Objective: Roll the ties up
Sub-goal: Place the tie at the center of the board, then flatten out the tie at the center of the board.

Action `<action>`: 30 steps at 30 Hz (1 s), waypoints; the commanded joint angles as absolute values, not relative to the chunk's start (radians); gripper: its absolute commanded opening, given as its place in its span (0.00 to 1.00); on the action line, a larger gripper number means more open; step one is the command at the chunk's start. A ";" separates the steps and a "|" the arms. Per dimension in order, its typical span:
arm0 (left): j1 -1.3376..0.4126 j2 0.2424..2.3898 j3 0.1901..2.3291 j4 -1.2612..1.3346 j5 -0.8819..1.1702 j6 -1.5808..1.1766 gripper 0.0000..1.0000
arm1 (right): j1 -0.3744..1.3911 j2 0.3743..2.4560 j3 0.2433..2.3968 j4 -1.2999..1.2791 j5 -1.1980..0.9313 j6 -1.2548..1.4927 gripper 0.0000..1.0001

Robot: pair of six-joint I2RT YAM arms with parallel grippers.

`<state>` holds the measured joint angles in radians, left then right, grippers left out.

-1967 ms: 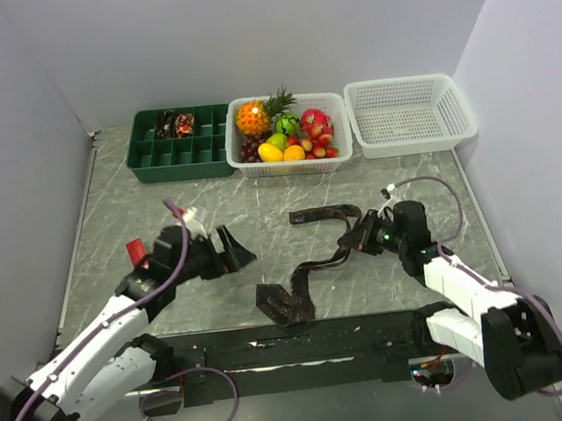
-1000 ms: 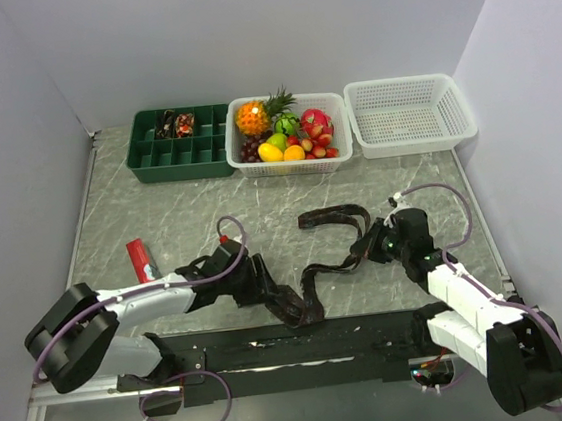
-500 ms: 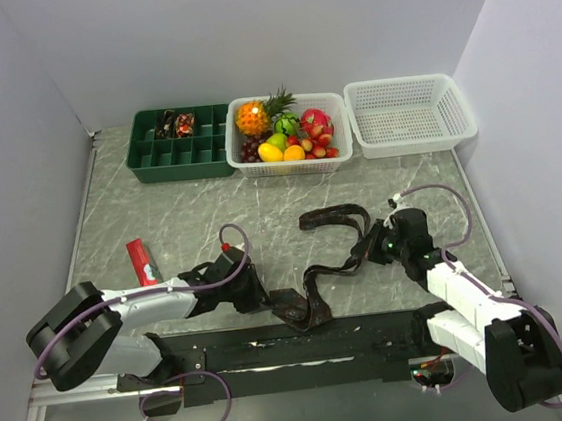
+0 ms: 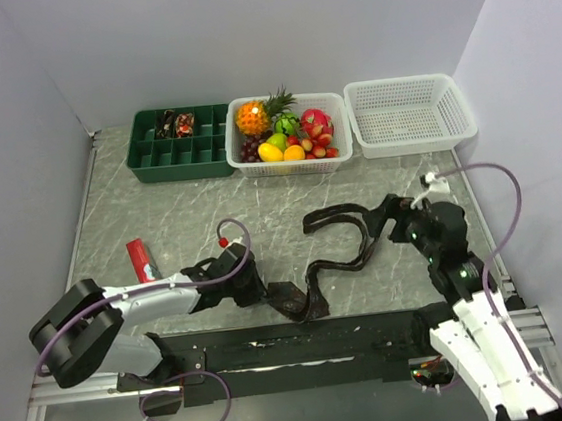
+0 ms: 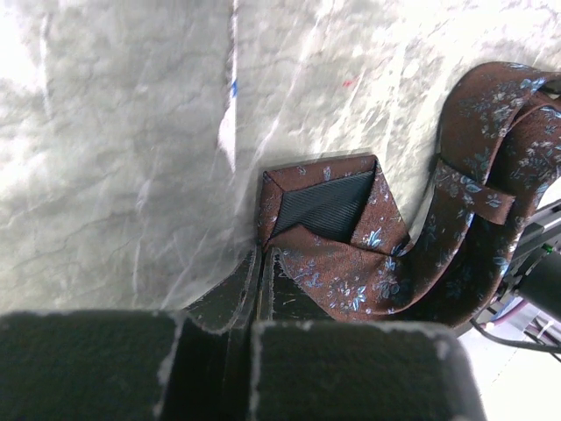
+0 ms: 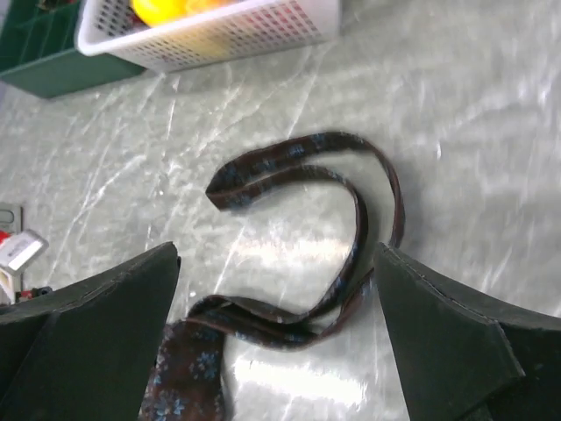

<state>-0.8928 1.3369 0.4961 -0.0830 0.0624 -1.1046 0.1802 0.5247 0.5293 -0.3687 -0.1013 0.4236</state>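
A dark brown tie (image 4: 334,213) with small blue flowers lies unrolled and looped in the middle of the table. Its wide pointed end (image 5: 326,210) shows black lining and rests just ahead of my left gripper (image 5: 260,267). That gripper (image 4: 261,291) lies low on the table, shut, pinching the edge of the wide end. My right gripper (image 4: 395,221) hangs open over the tie's narrow part (image 6: 298,167), and its fingers (image 6: 96,324) stand wide on either side without touching it. Small dark rolled ties (image 4: 173,124) sit in the green tray (image 4: 181,163).
A white basket (image 4: 291,166) of fruit stands at the back centre, with an empty white basket (image 4: 412,138) to its right. A small red object (image 4: 141,260) lies on the table's left side. The black front rail (image 4: 305,344) runs below the tie.
My right gripper has opened, let go of the tie's narrow part, and drawn back to the right. My left gripper shut on the wide end about a second ago and has stayed shut.
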 commanded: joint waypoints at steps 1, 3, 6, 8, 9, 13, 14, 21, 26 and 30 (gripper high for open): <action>-0.896 1.399 0.523 -0.133 0.008 -1.106 0.01 | 0.178 0.754 0.635 -0.321 -0.178 0.273 0.99; -0.896 1.405 0.531 -0.150 0.005 -1.112 0.01 | 0.202 0.919 0.678 -0.295 -0.212 0.253 0.99; -0.896 1.399 0.529 -0.178 0.003 -1.121 0.01 | 0.285 1.069 0.756 -0.272 -0.120 0.213 0.99; -0.897 1.396 0.523 -0.189 0.003 -1.132 0.01 | 0.330 1.139 0.825 -0.281 -0.078 0.180 0.99; -0.896 1.396 0.520 -0.190 0.003 -1.134 0.01 | 0.384 1.211 0.851 -0.300 -0.039 0.169 0.99; -0.896 1.396 0.512 -0.206 -0.031 -1.152 0.01 | 0.512 1.362 0.971 -0.328 0.050 0.144 0.98; -0.896 1.396 0.512 -0.204 -0.032 -1.152 0.01 | 0.532 1.379 0.980 -0.325 0.063 0.138 0.98; -0.896 1.414 0.526 -0.204 -0.020 -1.149 0.01 | 0.643 1.576 1.069 -0.334 0.117 0.101 0.90; -0.896 1.417 0.526 -0.201 -0.018 -1.149 0.01 | 0.649 1.649 1.101 -0.315 0.121 0.115 0.82; -0.897 1.410 0.522 -0.198 -0.018 -1.155 0.01 | 0.650 1.703 1.118 -0.299 0.134 0.117 0.76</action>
<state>-0.8936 1.3808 0.5388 -0.1055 0.0471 -1.1500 0.6437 1.6768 1.0626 -0.3294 0.0952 0.1215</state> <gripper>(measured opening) 0.022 0.774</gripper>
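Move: The tie's far loop end, which the empty, open right hand is going for, lies about 9 cm ahead, 14 cm left and 16 cm below it. The tie's right-hand bend is nearly under that hand, some 3 cm left; the broad end is about 11 cm back and 19 cm left. From the left hand, the loop end is about 14 cm ahead and 10 cm right, and the broad end's middle 5 cm right, 2 cm back. The left fingers keep their pinch on the corner of the tie's broad end, close to the table, and all but hold still. Meanwhile the right hand swings left about 15 cm and forward some 8 cm over the tie, sinking about 12 cm to the loop end; it tips down, rolls its left side under and turns counter-clockwise, fingers starting to close at the last, with no touch to be made out. ##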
